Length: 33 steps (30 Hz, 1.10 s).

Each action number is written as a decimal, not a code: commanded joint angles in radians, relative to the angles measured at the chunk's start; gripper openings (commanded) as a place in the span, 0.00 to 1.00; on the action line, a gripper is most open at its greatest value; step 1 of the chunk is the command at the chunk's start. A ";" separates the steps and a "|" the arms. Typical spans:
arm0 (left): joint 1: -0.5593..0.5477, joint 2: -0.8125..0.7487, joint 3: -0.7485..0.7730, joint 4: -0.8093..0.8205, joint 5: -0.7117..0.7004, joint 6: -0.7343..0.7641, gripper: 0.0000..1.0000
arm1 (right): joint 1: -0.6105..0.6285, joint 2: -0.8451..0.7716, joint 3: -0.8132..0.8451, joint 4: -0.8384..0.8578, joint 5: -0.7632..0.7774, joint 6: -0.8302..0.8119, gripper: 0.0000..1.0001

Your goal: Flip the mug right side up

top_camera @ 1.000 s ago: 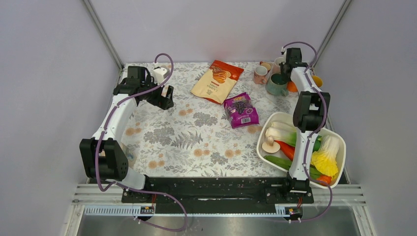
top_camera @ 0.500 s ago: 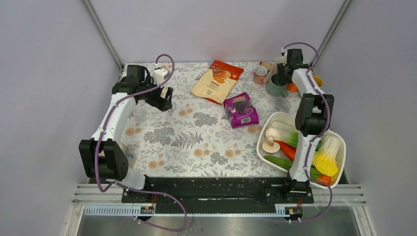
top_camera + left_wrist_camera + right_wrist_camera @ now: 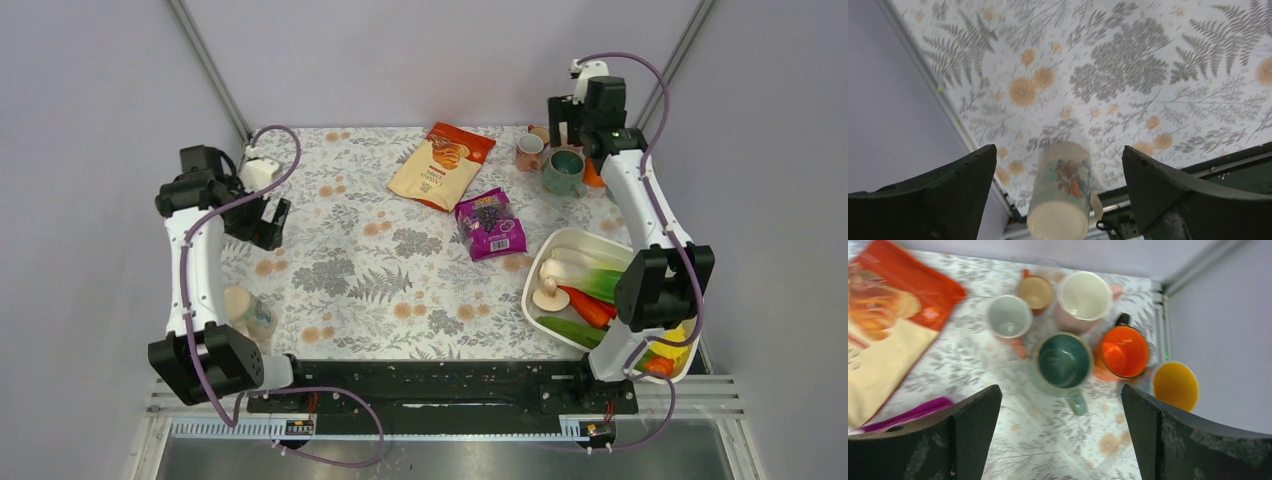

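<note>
A cream mug (image 3: 248, 312) with a printed picture stands upside down near the table's front left corner. In the left wrist view the mug (image 3: 1062, 192) shows its flat base and its handle to the right. My left gripper (image 3: 262, 222) hangs open above the table, farther back than that mug, and its jaws (image 3: 1059, 150) frame it without touching. A teal mug (image 3: 563, 170) stands mouth up at the back right. My right gripper (image 3: 572, 118) is open above the teal mug (image 3: 1064, 361), holding nothing.
Around the teal mug stand a grey-white mug (image 3: 1009, 316), a tan cup (image 3: 1034, 292), a pale pink mug (image 3: 1084, 296), an orange mug (image 3: 1124, 351) and a yellow one (image 3: 1175, 385). An orange bag (image 3: 441, 163) and a purple bag (image 3: 490, 224) lie mid-table. A white tray (image 3: 560, 238) holds vegetables at the right.
My right gripper opened and rose off the teal mug, which stays upright. My left arm swung left toward the table's edge, uncovering the cream mug.
</note>
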 commanded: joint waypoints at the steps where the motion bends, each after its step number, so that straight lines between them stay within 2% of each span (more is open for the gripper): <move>1: 0.138 -0.080 -0.005 -0.120 -0.104 0.122 0.99 | 0.123 -0.082 -0.051 0.023 -0.042 -0.024 0.99; 5: 0.284 -0.141 -0.034 -0.131 -0.132 0.190 0.98 | 0.192 -0.104 -0.077 0.024 -0.057 -0.031 1.00; 7: 0.337 -0.163 -0.052 -0.131 -0.162 0.214 0.94 | 0.212 -0.111 -0.090 0.025 -0.069 -0.030 1.00; 14: 0.531 -0.197 -0.106 -0.076 -0.260 0.290 0.69 | 0.242 -0.132 -0.122 0.039 -0.102 -0.026 0.99; 16: 0.577 -0.199 -0.139 -0.049 -0.281 0.314 0.65 | 0.243 -0.137 -0.126 0.040 -0.106 -0.024 0.99; 21: 0.636 -0.171 -0.298 0.006 -0.345 0.365 0.60 | 0.245 -0.151 -0.134 0.040 -0.116 -0.023 0.99; 26: 0.678 -0.112 -0.386 0.075 -0.361 0.367 0.59 | 0.246 -0.175 -0.134 0.041 -0.136 -0.020 0.99; 33: 0.677 -0.079 -0.472 0.052 -0.255 0.371 0.58 | 0.247 -0.200 -0.145 0.041 -0.137 -0.021 1.00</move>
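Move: The upside-down mug stands about 14 cm back from the left hand and some 4 cm to its left, its middle roughly 15 cm lower. Nothing else stands close to it or on the left hand's way. From the right hand, that mug is far off, around 67 cm to the left, 37 cm back and about 21 cm below. The left hand, empty, swings back about 19 cm and left some 15 cm, then sinks some 11 cm into the space on the upside-down mug's left, turning counter-clockwise and tipping its fingers down by about 25 degrees each while they close from wide open to a little over half. The empty right hand, fingers staying wide open, sweeps some 13 cm left and about 5 cm back, away from the teal mug already set upright, dipping slightly on the way before coming back up. ##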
